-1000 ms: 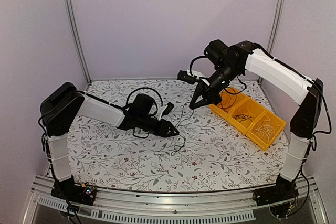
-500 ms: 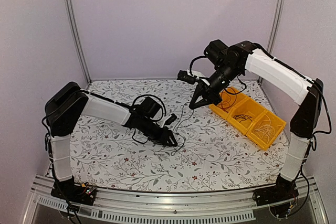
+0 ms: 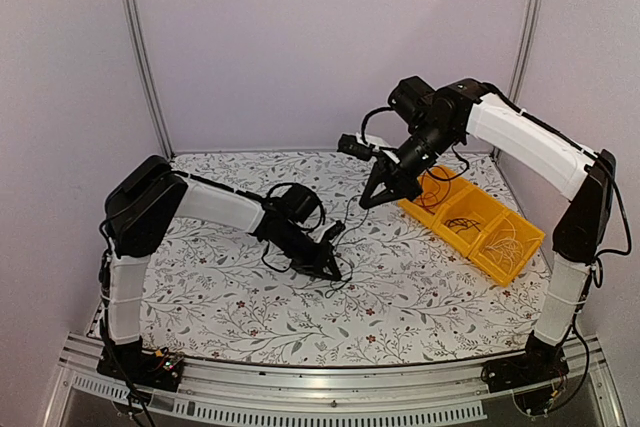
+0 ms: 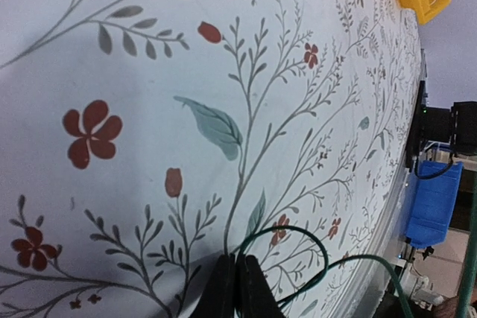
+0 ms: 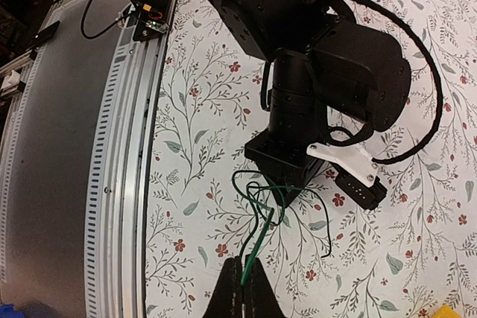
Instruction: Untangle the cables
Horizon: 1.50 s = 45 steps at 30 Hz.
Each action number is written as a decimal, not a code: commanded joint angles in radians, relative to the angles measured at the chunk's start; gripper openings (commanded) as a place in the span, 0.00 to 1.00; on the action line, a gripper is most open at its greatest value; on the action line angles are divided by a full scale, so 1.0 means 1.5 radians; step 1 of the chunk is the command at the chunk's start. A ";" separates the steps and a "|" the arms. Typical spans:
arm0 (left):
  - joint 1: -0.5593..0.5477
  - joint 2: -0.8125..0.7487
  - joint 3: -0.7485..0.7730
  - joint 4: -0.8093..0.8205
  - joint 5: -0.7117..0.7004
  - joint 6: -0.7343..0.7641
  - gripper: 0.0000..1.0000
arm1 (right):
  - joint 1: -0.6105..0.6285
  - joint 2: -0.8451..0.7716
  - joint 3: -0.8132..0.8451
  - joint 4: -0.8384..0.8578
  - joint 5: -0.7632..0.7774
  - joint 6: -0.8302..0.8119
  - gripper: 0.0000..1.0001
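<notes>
The cables (image 3: pixel 348 235) are thin green and dark strands hanging from my raised right gripper (image 3: pixel 367 203) down to the floral tabletop. In the right wrist view that gripper (image 5: pixel 244 279) is shut on a bright green cable (image 5: pixel 257 237), with dark strands looping beside it. Below it, my left gripper (image 3: pixel 337 273) rests low on the table at the bottom of the strands. In the left wrist view its jaws (image 4: pixel 237 264) are pressed together at the cloth, and a dark green cable (image 4: pixel 291 228) loops out from between the tips.
A yellow divided bin (image 3: pixel 519 221) with coiled wires in its compartments stands at the right, just behind the right gripper. The metal front rail (image 5: pixel 127 184) runs along the near table edge. The left arm's camera and thick black lead (image 5: pixel 417 57) lie under the right gripper.
The left gripper moved down and toward the front to the foot of the hanging strands, then shut. The right arm has held still with the cable.
</notes>
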 commanded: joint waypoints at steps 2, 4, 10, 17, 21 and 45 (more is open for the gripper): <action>0.001 -0.012 -0.008 -0.065 -0.047 0.019 0.00 | 0.005 -0.021 -0.024 0.008 0.016 -0.003 0.00; 0.016 -0.037 -0.024 -0.080 -0.087 0.031 0.00 | 0.003 -0.032 -0.038 0.001 0.035 -0.004 0.00; 0.147 -0.201 -0.196 -0.062 -0.202 0.009 0.00 | -0.098 -0.113 -0.133 -0.006 0.071 -0.016 0.00; 0.260 -0.271 -0.315 -0.054 -0.262 -0.001 0.00 | -0.328 -0.131 -0.114 -0.013 0.096 -0.021 0.00; 0.279 -0.262 -0.332 -0.038 -0.273 -0.009 0.00 | -0.416 -0.109 -0.062 0.002 0.126 0.011 0.00; 0.282 -0.208 -0.261 0.009 -0.231 -0.009 0.00 | -0.450 -0.186 0.098 0.018 0.041 0.059 0.00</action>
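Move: The right gripper already holds the green cable; the cable's lower loops hang about 23 cm beneath it, some 3 cm to its left and 1 cm back. The yellow box's middle compartment, with the dark cable, lies about 15 cm ahead and 27 cm right, 22 cm below; the red cable's compartment is 22 cm ahead, 20 cm right. From the shut left gripper, the loops are about 2 cm right and 1 cm back, that middle compartment 14 cm ahead and 31 cm right. Keep the right gripper pinched on the green cable, dip it slightly, then swing it right and forward, some 27 cm to the right, over the yellow box's middle compartment, turning clockwise about 45 degrees, and finish by lifting. Meanwhile sweep the shut left gripper left, low over the table and away from the cable's loops, turning counter-clockwise, then ease it forward. ##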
